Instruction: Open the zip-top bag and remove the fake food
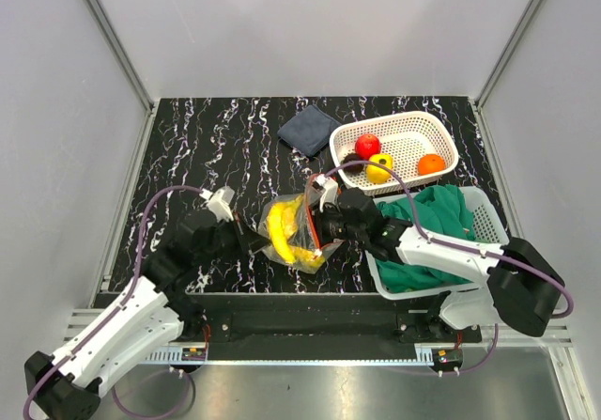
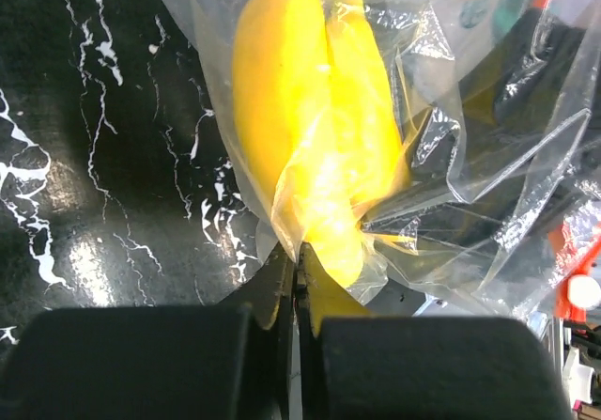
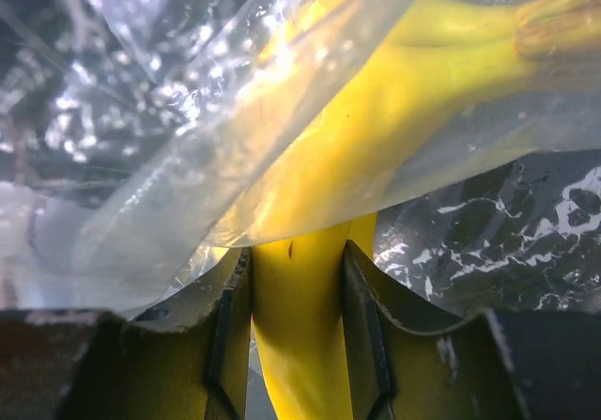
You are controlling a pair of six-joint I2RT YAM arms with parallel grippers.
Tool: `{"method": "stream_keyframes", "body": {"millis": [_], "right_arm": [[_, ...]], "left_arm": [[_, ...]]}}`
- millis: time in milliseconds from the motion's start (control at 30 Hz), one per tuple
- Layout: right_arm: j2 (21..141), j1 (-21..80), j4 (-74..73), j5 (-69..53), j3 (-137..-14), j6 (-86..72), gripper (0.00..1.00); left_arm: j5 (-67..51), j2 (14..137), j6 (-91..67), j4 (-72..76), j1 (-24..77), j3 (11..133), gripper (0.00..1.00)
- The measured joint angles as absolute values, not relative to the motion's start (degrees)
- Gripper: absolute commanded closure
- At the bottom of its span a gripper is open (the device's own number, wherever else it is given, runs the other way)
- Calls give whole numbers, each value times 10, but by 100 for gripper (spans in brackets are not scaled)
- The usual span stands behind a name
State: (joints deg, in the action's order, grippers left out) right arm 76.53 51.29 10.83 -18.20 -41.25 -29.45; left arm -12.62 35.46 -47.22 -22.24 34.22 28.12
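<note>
The clear zip-top bag [image 1: 299, 215] is held up crumpled above the table's middle with yellow bananas [image 1: 280, 232] inside. From the left, my left gripper [image 1: 254, 239] is shut on a pinch of the bag's film [image 2: 282, 218], right against the bananas [image 2: 300, 110]. My right gripper [image 1: 321, 228] reaches in from the right and is shut on one banana's bare end [image 3: 299, 326]. Film of the bag [image 3: 169, 157] covers the rest of that fruit. A red apple [image 1: 368, 145], an orange [image 1: 430, 164], a yellow pepper-like piece [image 1: 378, 167] and a dark fruit [image 1: 352, 163] lie in the white basket [image 1: 413, 124].
A dark blue folded cloth [image 1: 308, 129] lies at the back, left of the white basket. A second white basket [image 1: 486, 215] at the right holds a green cloth [image 1: 427, 237], under my right arm. Grey walls enclose the black marbled table [image 1: 207, 147].
</note>
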Motion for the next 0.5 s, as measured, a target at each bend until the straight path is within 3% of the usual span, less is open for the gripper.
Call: {"method": "stream_keyframes", "body": {"millis": [267,500], "right_arm": [[723,501,105,-211,-413,-294,100],[722,496,69,-264,-446,-257,100]], "left_arm": [[-11,283,-477,-317,343,310,100],[124,337,-459,-417,340,362,100]]}}
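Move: The bananas in the bag lie about 6 cm right of the left hand, 3 cm ahead and a little below. The bag's red zip mouth is some 14 cm right of the left hand and 6 cm ahead. From the right hand, whose fingers are on one banana, the bunch's middle is roughly 6 cm left and 2 cm back. The white basket is about 19 cm ahead and 22 cm right of the right hand. Pulling the pinched plastic away from the bananas, the left hand rises about 2 cm, then sinks back as it sweeps some 8 cm left and slightly forward, its shut fingers turning about 20 degrees counter-clockwise and rolling left side up. The right hand keeps its grip on the banana and lifts about 4 cm, drifting a little back. ##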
